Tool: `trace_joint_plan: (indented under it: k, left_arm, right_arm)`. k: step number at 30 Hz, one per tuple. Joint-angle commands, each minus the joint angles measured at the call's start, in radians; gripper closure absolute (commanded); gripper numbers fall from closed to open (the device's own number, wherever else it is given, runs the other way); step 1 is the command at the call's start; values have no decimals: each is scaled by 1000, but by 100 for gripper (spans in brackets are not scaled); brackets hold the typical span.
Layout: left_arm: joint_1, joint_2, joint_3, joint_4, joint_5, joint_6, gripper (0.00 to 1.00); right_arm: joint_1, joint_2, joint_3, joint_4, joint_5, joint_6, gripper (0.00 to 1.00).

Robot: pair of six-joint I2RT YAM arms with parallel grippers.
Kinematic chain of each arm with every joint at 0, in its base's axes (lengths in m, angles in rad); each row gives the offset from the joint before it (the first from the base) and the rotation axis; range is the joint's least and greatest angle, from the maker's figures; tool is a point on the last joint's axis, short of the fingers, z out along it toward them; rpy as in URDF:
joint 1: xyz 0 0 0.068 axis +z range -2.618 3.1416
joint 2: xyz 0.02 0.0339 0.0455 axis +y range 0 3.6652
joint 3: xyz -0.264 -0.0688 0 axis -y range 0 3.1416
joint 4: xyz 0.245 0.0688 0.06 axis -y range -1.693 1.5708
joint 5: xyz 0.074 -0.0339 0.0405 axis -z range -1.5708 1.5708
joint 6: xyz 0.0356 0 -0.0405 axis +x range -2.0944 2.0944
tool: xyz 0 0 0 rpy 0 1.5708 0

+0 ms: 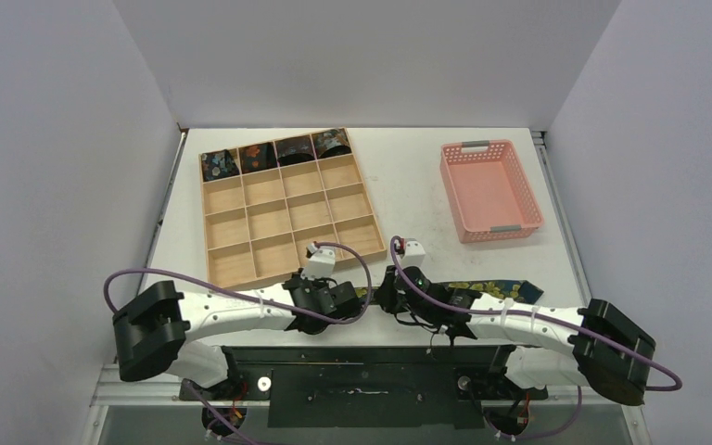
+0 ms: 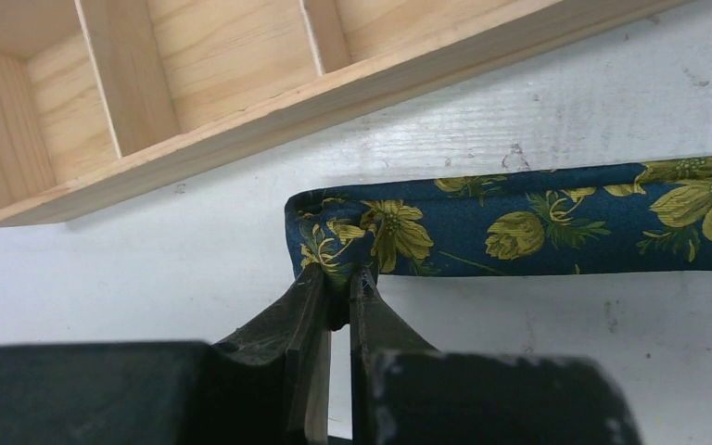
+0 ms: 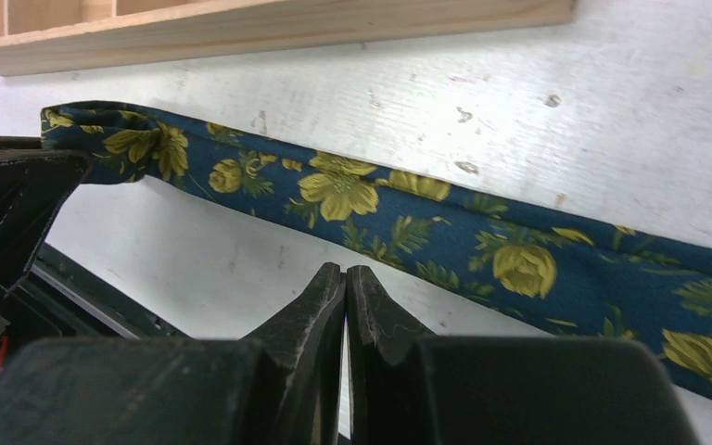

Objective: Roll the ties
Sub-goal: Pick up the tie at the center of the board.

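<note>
A long navy tie with yellow flowers lies flat along the near table edge, running left to right. Its left end is folded over. My left gripper is shut on that folded end of the tie. My right gripper is shut with nothing in it, its tips just short of the near edge of the tie. In the top view the two grippers sit close together, left and right. Several rolled ties fill the back row of the wooden tray.
The wooden compartment tray stands at the back left; its front wall lies just beyond the tie. A pink plastic basket sits at the back right. Both arms lie low along the near edge.
</note>
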Motion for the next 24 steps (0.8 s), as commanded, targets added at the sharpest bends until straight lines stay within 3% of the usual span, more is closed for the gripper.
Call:
trace_joint_plan:
  k: [1,9,17,24]
  left_arm:
    - [-31,112,83,-46,-75,-38,100]
    - [-69,251,139,15,-48,-35,100]
    - [-75,255,141,88,4,-13,58]
    - [-73,146,130,88,59,-3,36]
  right_arm:
    - [-13,-79,-32,-19,68,-4,95]
    - [-27,-133,-47,-85,82,-7,95]
    - [-29,-135,-51,-85,77,-5,95]
    - [-35,-137,-38,-89,73,-12,95]
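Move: My left hand already pinches the rolled end of the tie, its middle about 1 cm ahead of and 1 cm below my finger pads. The flat strip runs off to the right on the board, its middle roughly 29 cm right and 4 cm lower. The wooden tray's middle lies some 22 cm ahead and 3 cm left. From my right hand, the rolled end is about 14 cm left, 1 cm ahead and 2 cm down. I carry the tie's rolled end right and down onto the strip with my left hand, tipping the wrist slightly to the right. Once I am about 3 cm lower I open the fingers more than halfway and let go, still sliding right, about 5 cm in all. My right hand, fingers shut and empty, draws away to the right some 3 cm. ##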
